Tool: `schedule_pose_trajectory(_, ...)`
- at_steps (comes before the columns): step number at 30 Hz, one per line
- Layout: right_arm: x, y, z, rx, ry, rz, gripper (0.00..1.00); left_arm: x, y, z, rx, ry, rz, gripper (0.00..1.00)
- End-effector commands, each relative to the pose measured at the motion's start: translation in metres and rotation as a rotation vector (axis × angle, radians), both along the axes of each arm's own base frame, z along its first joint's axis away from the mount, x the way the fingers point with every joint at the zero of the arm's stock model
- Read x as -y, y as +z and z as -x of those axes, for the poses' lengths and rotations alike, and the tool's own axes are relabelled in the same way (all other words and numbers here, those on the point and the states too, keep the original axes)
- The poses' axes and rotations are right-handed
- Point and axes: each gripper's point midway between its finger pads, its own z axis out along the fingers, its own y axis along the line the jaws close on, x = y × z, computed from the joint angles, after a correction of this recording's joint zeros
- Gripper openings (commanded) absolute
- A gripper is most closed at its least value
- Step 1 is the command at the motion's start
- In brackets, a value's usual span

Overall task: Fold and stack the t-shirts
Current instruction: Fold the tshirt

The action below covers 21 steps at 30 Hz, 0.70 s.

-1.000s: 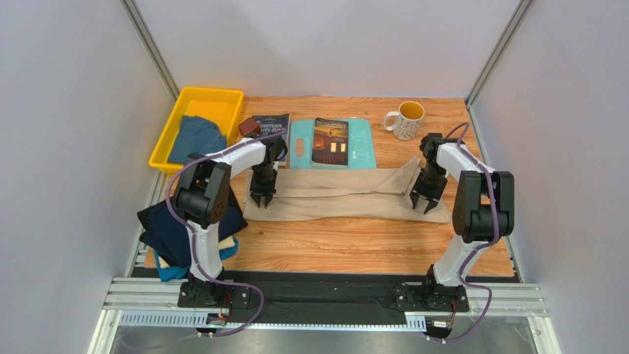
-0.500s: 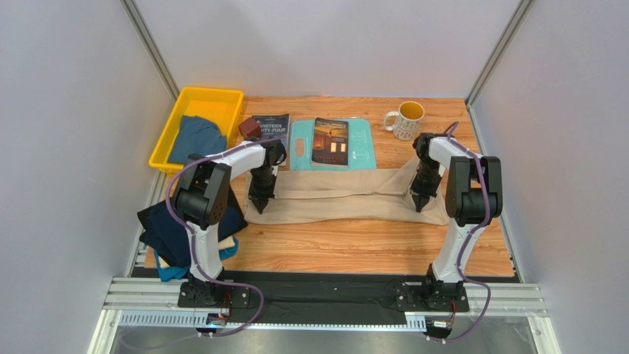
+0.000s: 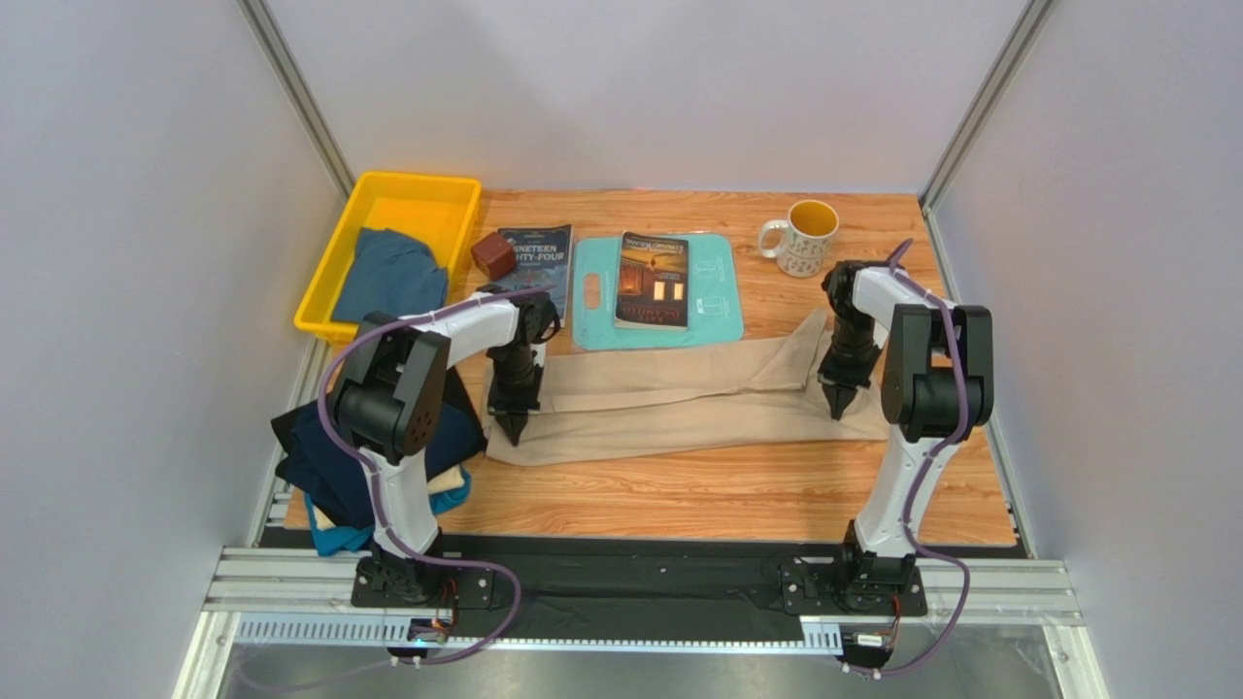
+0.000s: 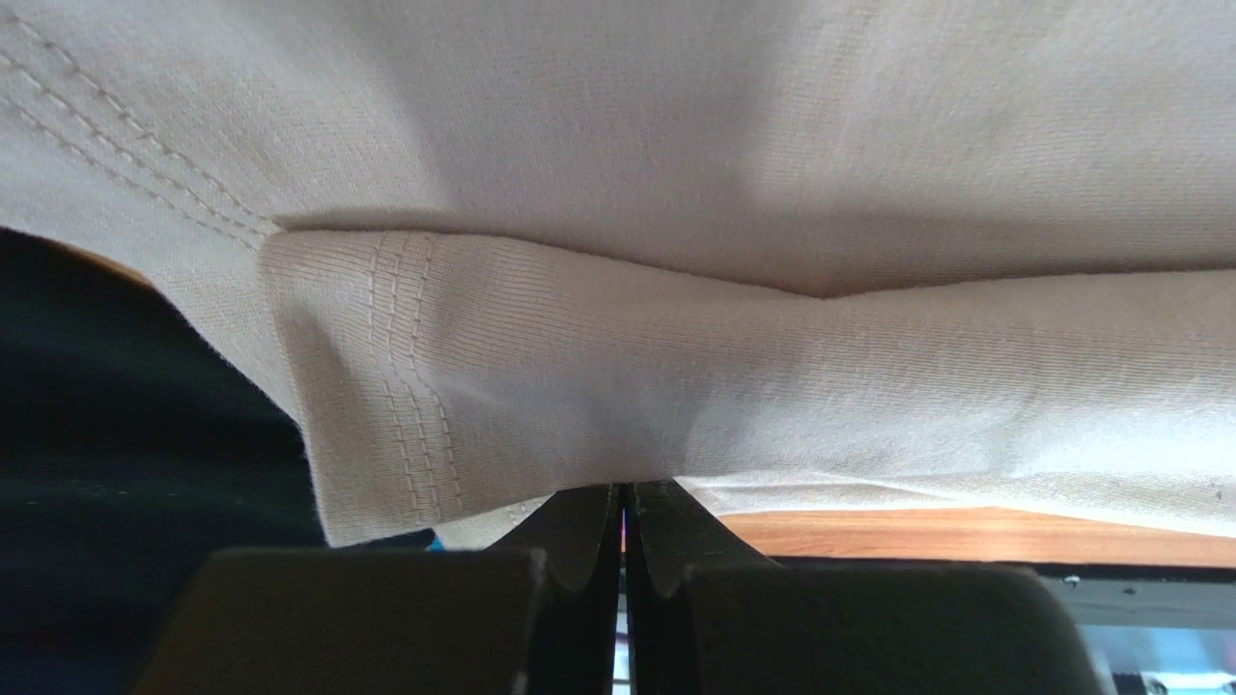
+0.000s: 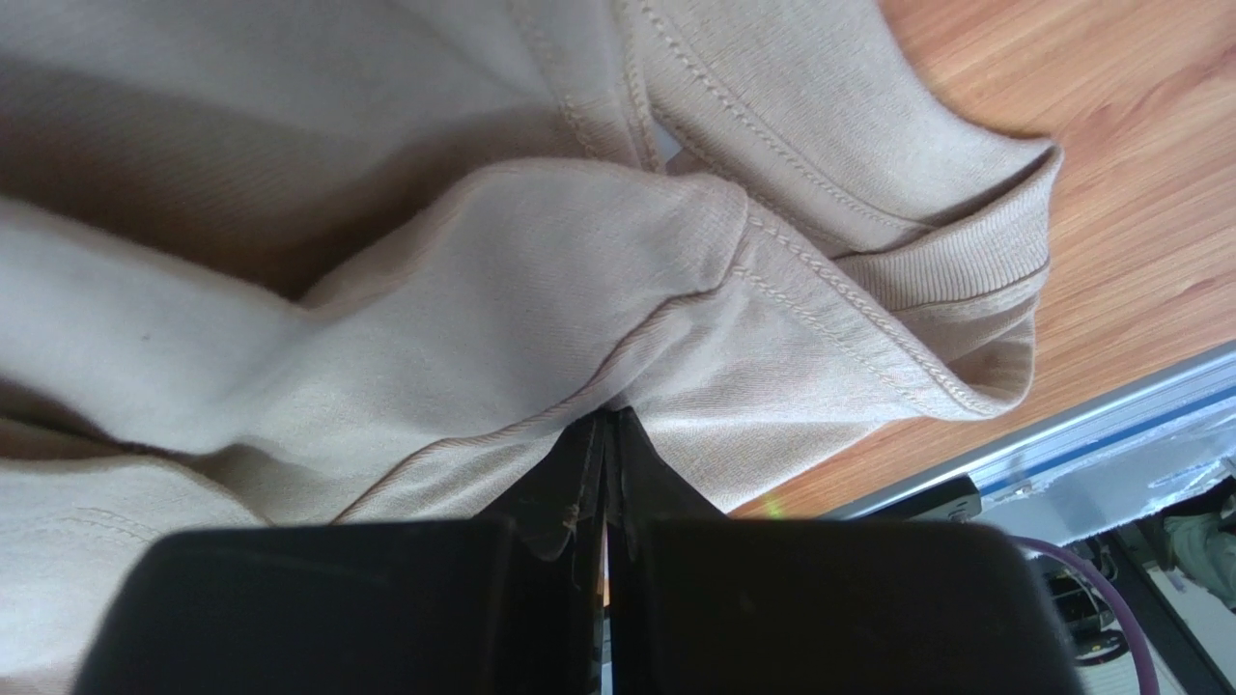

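The beige t-shirt lies as a long folded strip across the middle of the wooden table. My left gripper is shut on its left end; the hemmed cloth fills the left wrist view. My right gripper is shut on its right end, near the collar. A dark navy shirt lies on a teal one at the table's left front edge. A dusty blue shirt lies in the yellow bin.
A light-teal board with a book on it lies behind the beige shirt. Another book and a small brown block lie to its left. A mug stands at the back right.
Both grippers have closed on the beige shirt's ends. The left gripper has pulled its end toward the near edge, so the strip now runs slightly slanted but still flat.
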Motion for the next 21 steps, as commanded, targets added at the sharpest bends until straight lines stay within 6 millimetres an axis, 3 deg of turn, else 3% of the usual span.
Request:
schedule_pose_trajectory(1,0.047,-0.005,-0.013,0.034,-0.025,0.169,0.0,-0.022,-0.014,0.014,-0.038,0.007,-0.08,0.0)
schedule_pose_trajectory(10,0.064,-0.002,-0.02,0.034,-0.077,0.204,0.0,-0.019,-0.011,0.018,-0.058,-0.003,-0.048,0.0)
schedule_pose_trajectory(21,0.086,0.015,-0.079,0.117,-0.128,0.236,0.0,0.005,-0.013,0.052,-0.135,-0.097,-0.005,0.0)
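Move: The t-shirt lies folded into a long strip, and both shut grippers are on it near its ends. Its middle is about 25 cm right and 5 cm ahead of the left hand, and some 23 cm left and 2 cm ahead of the right. From the left hand, the dark folded shirts are about 18 cm left and level with it; the turquoise board is 22 cm ahead, 22 cm right. The mug stands about 27 cm ahead and 5 cm left of the right hand. Left's shut fingertips drag their end about 4 cm back; right's slide right, then forward too, some 7 cm. ##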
